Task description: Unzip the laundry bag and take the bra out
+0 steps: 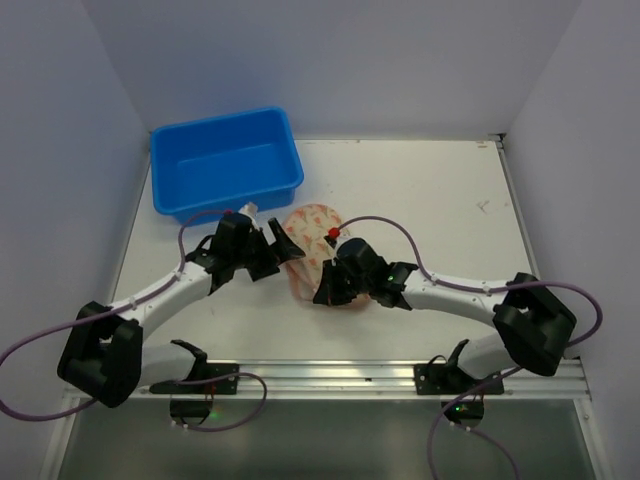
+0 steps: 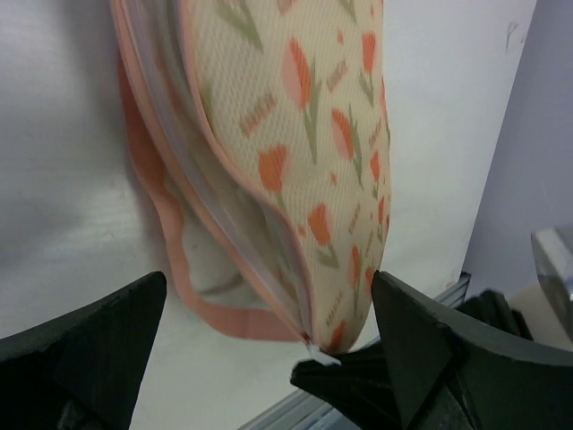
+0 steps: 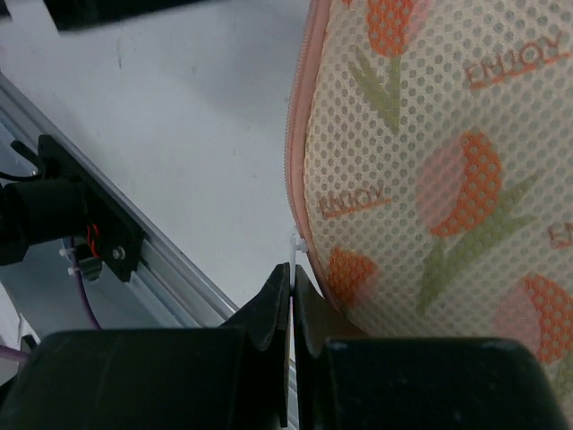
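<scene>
The laundry bag, cream with orange-red flower print and a pink zip edge, lies in the middle of the table. In the left wrist view the laundry bag has its zip parted along one side, showing a pale inside. The bra does not show. My left gripper is open, its fingers either side of the bag's end. My right gripper is shut on the white zip pull at the bag's near edge. The right gripper also shows in the top view.
A blue tub stands at the back left, just behind the left gripper. A metal rail runs along the table's near edge, close under the right gripper. Walls enclose the table on the left, back and right.
</scene>
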Controlling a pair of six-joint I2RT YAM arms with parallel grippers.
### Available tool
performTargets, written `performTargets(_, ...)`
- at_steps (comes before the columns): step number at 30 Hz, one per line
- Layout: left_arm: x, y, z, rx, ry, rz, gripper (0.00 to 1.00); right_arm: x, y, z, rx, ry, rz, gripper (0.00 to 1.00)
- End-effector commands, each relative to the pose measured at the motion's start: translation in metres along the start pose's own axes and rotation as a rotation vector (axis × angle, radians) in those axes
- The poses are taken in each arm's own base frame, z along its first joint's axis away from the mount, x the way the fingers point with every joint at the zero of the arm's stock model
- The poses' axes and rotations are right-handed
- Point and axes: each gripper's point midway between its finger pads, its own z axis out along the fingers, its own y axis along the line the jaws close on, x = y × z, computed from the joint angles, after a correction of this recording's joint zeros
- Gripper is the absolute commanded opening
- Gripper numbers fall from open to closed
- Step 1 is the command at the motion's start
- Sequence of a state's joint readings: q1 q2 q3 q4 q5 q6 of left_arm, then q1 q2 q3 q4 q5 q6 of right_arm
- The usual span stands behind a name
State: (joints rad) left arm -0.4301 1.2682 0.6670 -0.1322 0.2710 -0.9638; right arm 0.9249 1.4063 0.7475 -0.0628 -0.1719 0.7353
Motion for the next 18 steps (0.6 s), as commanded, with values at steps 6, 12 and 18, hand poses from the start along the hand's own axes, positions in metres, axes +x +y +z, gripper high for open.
performTargets(6, 0.048, -0.030, 0.002, 0.102, 0.022, -0.042, 0.94, -0.030, 0.038, 0.023, -0.089, -0.061, -0.022, 0.00)
performTargets(12, 0.052, -0.022, 0.016, 0.068, 0.028, -0.056, 0.51, -0.024, 0.032, 0.009, -0.068, -0.066, -0.029, 0.00)
performTargets(18, 0.053, -0.021, 0.024, 0.063, 0.039, -0.056, 0.00, 0.000, -0.002, -0.015, 0.039, -0.047, -0.013, 0.00)
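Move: The spot to grip on the laundry bag's zip edge lies about 4 cm back from the left hand, 5 cm to its right and 2 cm lower. The zip puller, still pinched in the right fingers, is roughly 8 cm back, 8 cm right and 1 cm below the left hand; the blue box's middle is some 19 cm ahead, 15 cm left and 6 cm down. From the right hand, that grip spot is about 4 cm ahead, 4 cm left and 1 cm lower. Swing the open left gripper back and to its right, about 6 cm in all and sinking 2 cm, towards the right gripper, then close its fingers on the zip edge just short of the puller. With the right, keep the puller pinched: ease it left towards the left hand by 2 to 3 cm, then draw it back right most of the way, rising slightly. ##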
